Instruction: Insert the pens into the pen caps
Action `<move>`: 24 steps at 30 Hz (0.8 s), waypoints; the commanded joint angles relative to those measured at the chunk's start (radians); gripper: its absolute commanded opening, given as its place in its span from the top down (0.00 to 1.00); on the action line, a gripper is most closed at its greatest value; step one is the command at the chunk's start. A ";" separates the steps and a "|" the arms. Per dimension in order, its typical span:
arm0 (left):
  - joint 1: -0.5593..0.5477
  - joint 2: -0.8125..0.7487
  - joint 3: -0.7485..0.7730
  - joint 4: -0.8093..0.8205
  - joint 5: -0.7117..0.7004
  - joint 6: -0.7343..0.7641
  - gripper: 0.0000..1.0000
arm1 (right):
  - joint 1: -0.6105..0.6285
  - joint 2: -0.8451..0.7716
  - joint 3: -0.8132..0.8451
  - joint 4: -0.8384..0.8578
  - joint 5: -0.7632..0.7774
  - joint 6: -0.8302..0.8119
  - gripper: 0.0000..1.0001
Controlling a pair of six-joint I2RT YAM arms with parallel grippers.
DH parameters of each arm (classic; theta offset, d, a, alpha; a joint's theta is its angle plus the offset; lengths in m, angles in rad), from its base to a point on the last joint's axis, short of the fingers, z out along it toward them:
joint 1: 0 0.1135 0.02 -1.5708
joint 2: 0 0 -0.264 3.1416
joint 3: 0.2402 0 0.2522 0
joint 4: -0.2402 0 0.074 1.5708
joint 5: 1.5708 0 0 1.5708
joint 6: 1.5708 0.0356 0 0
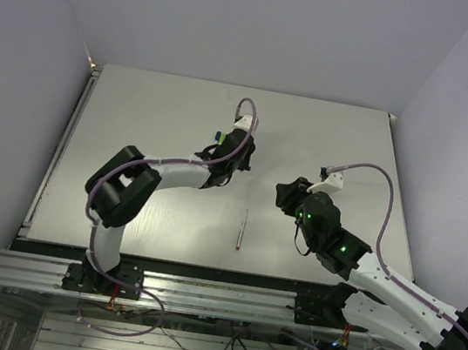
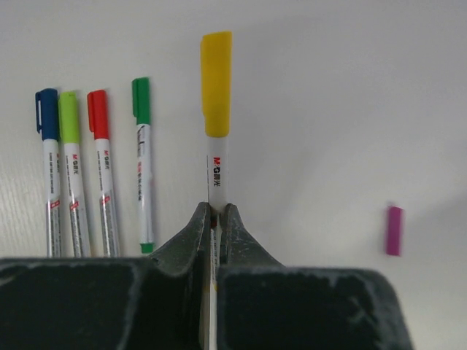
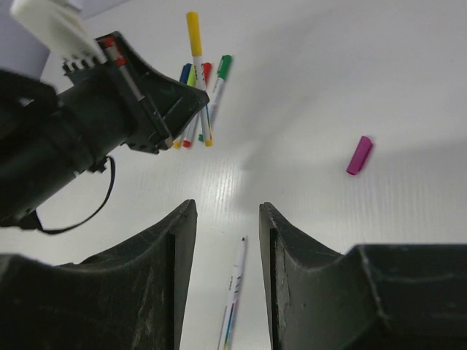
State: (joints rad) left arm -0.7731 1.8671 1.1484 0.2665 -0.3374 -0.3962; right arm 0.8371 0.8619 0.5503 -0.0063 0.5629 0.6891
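My left gripper (image 2: 216, 211) is shut on a white pen (image 2: 217, 175) that wears the yellow cap (image 2: 217, 84), held just above the table. To its left lie several capped pens side by side: blue (image 2: 48, 117), light green (image 2: 69, 120), red (image 2: 98, 117) and green (image 2: 141, 102). A loose purple cap (image 2: 394, 230) lies to the right, and the right wrist view shows this purple cap (image 3: 359, 155) too. My right gripper (image 3: 228, 208) hangs open over an uncapped pen (image 3: 233, 295) lying on the table (image 1: 336, 137); nothing is between its fingers. The same uncapped pen (image 1: 242, 230) shows from above.
The left arm's wrist and cable (image 3: 66, 146) fill the upper left of the right wrist view, close to the pen cluster (image 3: 197, 95). Walls rise along the table's left, back and right edges.
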 commanded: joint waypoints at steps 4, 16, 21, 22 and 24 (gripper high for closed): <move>0.028 0.178 0.223 -0.256 -0.048 0.072 0.93 | 0.002 -0.007 0.005 -0.047 0.059 0.028 0.61; 0.064 0.316 0.357 -0.325 0.005 0.087 0.93 | 0.001 0.037 0.012 -0.020 0.043 0.017 0.61; 0.071 0.344 0.378 -0.334 -0.004 0.082 0.93 | 0.002 0.052 0.005 -0.004 0.028 0.010 0.61; 0.073 0.349 0.382 -0.334 -0.005 0.083 0.93 | 0.001 0.056 0.005 -0.006 0.029 0.012 0.61; 0.077 0.357 0.391 -0.334 -0.004 0.082 0.91 | 0.001 0.059 0.005 -0.009 0.028 0.016 0.61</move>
State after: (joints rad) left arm -0.7086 2.1925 1.5002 -0.0429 -0.3458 -0.3210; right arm 0.8371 0.9146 0.5503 -0.0299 0.5877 0.7025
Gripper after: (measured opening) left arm 0.103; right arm 0.393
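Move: The left hand, holding the yellow-capped pen, is going for the bare table just right of the green-capped pen, roughly 5 cm ahead, 1 cm left and 9 cm below. The green-capped pen lies about 5 cm ahead and 4 cm left, the red-capped one 3 cm farther left. The purple cap is some 14 cm right and 6 cm back. From the right hand the spot lies about 18 cm ahead, 12 cm left, 17 cm down. Still pinching the yellow-capped pen by its barrel, the left hand lowers it about 8 cm and carries it some 4.5 cm forward to the free side of the capped row, fast at first, then easing. The wrist rolls its left side up about 15 degrees and tips down some 10; the fingers keep their hold. The empty, open right hand sinks about 2 cm. ##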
